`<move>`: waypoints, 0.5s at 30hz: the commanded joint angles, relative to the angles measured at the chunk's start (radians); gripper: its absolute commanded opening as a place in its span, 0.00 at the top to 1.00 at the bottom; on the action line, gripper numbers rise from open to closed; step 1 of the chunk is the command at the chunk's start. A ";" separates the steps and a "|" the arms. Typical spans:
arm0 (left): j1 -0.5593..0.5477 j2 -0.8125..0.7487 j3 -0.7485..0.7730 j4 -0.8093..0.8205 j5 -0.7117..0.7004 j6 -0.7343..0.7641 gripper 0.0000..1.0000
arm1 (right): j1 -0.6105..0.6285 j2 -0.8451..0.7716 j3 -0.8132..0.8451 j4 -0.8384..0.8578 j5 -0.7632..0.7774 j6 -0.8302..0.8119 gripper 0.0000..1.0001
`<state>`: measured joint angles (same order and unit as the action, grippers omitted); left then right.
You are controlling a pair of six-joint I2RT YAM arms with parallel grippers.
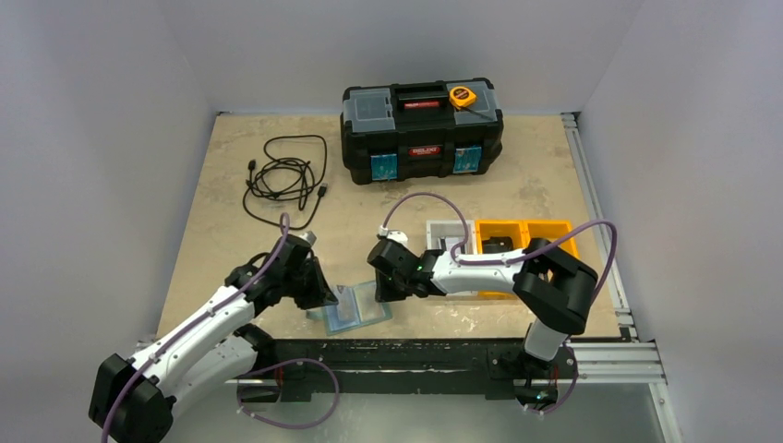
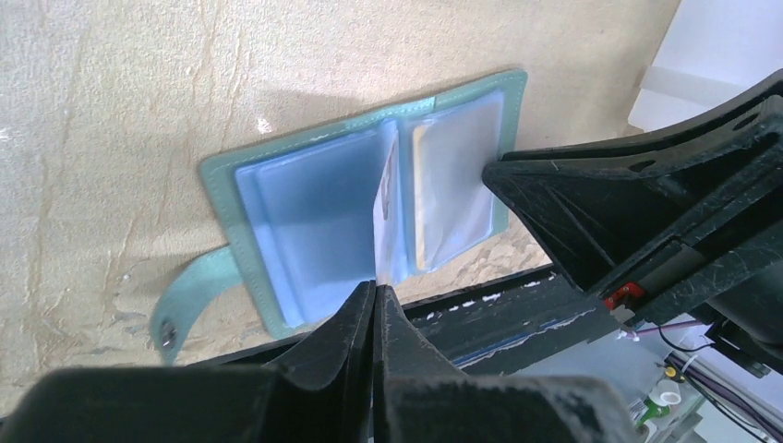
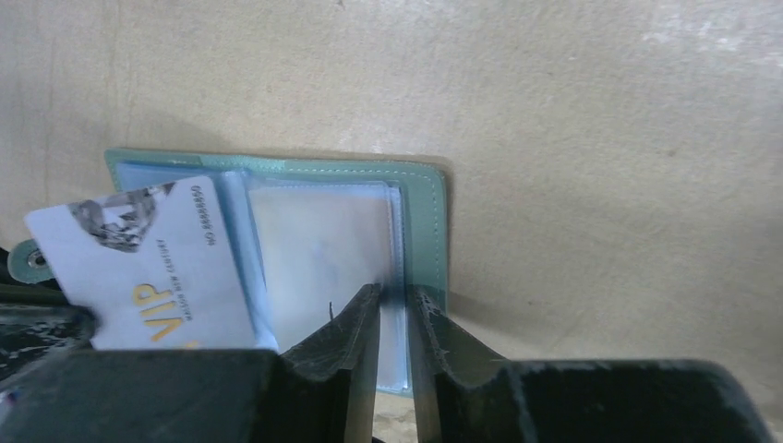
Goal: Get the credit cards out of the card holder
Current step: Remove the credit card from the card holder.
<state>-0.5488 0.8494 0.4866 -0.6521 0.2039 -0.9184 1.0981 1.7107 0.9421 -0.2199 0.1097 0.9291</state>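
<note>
The teal card holder [image 1: 343,318] lies open near the table's front edge, pale blue pockets up [image 2: 314,231], its tab [image 2: 189,295] out to the side. My left gripper [image 2: 376,288] is shut on a pale-looking credit card with gold VIP lettering [image 3: 148,268], which stands on edge over the holder's middle [image 2: 386,198]. A tan card [image 2: 420,198] shows through the right pocket. My right gripper [image 3: 395,293] rests on the holder's right edge, jaws a narrow gap apart, nothing visibly clamped. Both grippers meet over the holder, left [image 1: 325,293] and right [image 1: 380,288].
A black toolbox [image 1: 422,129] with a yellow tape measure [image 1: 463,96] stands at the back. A coiled black cable [image 1: 286,175] lies back left. A white bin [image 1: 450,235] and orange bins [image 1: 531,233] sit behind the right arm. The black front rail [image 2: 517,314] runs beside the holder.
</note>
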 commanded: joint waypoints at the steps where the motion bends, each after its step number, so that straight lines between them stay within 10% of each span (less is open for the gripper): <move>1: 0.011 -0.026 0.062 -0.043 -0.018 0.033 1.00 | -0.008 -0.062 0.044 -0.100 0.053 -0.048 0.79; 15: 0.055 -0.145 0.125 0.039 0.106 0.003 1.00 | -0.067 -0.257 -0.029 0.150 -0.105 -0.071 0.28</move>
<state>-0.5259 0.7444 0.5610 -0.6952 0.2268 -0.8989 1.0760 1.5074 0.9745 -0.2188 0.0837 0.8631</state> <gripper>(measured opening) 0.003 0.689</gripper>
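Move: The credit card already hangs in the left fingers, its middle about 7 cm to the right hand's left, 2 cm back and some 3 cm higher. The open card holder is centred roughly 5 cm left of the right hand, 1 cm back and 1 cm lower; the white tray sits 16 cm right and 9 cm ahead. From the left hand, the right gripper is about 10 cm right, 3 cm ahead and 4 cm below, the holder 5 cm right, 2 cm ahead and 5 cm below. Upward, quickening, the right hand comes free of the card holder's right-hand pocket and rises some 9 cm, edging slightly right, then left towards the card, while its nearly shut fingers spread to about two thirds open and it tilts about 10 degrees. The left hand lifts about 4 cm, still pinching the credit card by its edge. ##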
